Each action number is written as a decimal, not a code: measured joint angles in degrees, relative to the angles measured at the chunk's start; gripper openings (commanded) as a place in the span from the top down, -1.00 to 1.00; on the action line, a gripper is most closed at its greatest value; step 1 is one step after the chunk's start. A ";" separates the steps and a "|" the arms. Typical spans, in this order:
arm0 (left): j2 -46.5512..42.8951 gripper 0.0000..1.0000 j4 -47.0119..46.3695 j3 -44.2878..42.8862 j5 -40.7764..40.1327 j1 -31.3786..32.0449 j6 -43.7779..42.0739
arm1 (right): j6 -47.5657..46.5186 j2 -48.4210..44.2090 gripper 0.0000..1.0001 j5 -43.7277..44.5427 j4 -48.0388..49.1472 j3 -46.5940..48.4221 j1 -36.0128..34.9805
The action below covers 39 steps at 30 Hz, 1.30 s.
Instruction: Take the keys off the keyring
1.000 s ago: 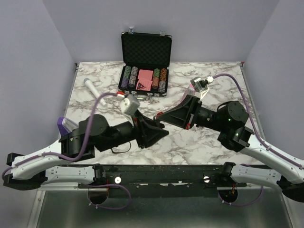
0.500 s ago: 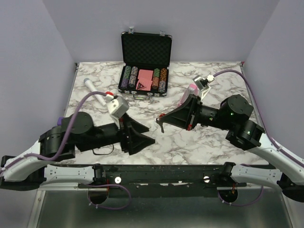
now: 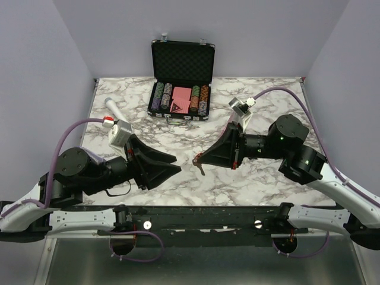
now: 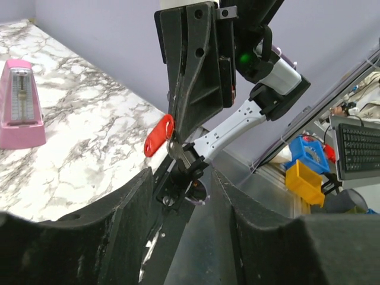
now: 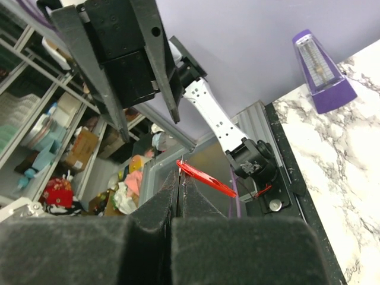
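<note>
My right gripper (image 3: 198, 159) is shut and held above the middle of the table. It pinches the keyring (image 4: 159, 135), a bright red oval tag, at one end; the tag sticks out sideways from the closed fingertips in the right wrist view (image 5: 205, 179). A small silver-grey key (image 4: 176, 149) hangs just below those fingertips. A thin metal sliver shows at the seam of the closed fingers (image 5: 180, 172). My left gripper (image 3: 176, 165) is open and empty, a short way left of the right gripper and facing it. Its two fingers (image 4: 119, 225) frame the bottom of the left wrist view.
An open black case (image 3: 181, 77) with poker chips and pink cards stands at the back centre. A white stick-shaped object (image 3: 117, 113) lies at the back left. A pink metronome (image 4: 21, 104) stands on the marble table (image 3: 267, 95), and a purple metronome (image 5: 320, 71) stands near its left edge.
My left arm has drawn back to the left, away from the right gripper, leaving a gap between them. The right gripper stays shut on the red keyring, shifted slightly.
</note>
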<state>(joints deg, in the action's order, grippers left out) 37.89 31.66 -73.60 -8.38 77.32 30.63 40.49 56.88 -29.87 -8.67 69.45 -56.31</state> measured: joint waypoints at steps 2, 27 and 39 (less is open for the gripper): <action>0.81 0.10 -1.40 0.13 0.00 -0.02 0.59 | -0.96 0.44 0.99 -1.90 -0.13 0.81 0.00; 8.09 0.98 -6.99 0.02 6.80 -4.50 4.55 | -4.39 1.81 0.99 -8.37 -1.18 3.04 0.11; 8.00 1.00 -6.71 0.26 9.11 -4.76 4.59 | -4.50 1.68 0.99 -9.18 -1.36 2.75 0.11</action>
<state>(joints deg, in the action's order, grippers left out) 45.89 24.95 -73.34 0.73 72.55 35.22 35.99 58.57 -39.05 -10.02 72.20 -56.21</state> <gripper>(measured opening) 0.007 0.008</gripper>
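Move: The keyring, held in the right hand's shut tips, hangs about 5 cm to the right of the open left hand, some 2 cm farther out and 1 cm lower. Its red fob reaches about 2 cm beyond the ring, and a key hangs about 2 cm nearer the robot than the ring. From the right hand the keyring is level fore and aft, about 1 cm left and 1 cm below. Left fingers reach about 5 cm right and shut at the keyring, while the right hand draws back 2 cm. ##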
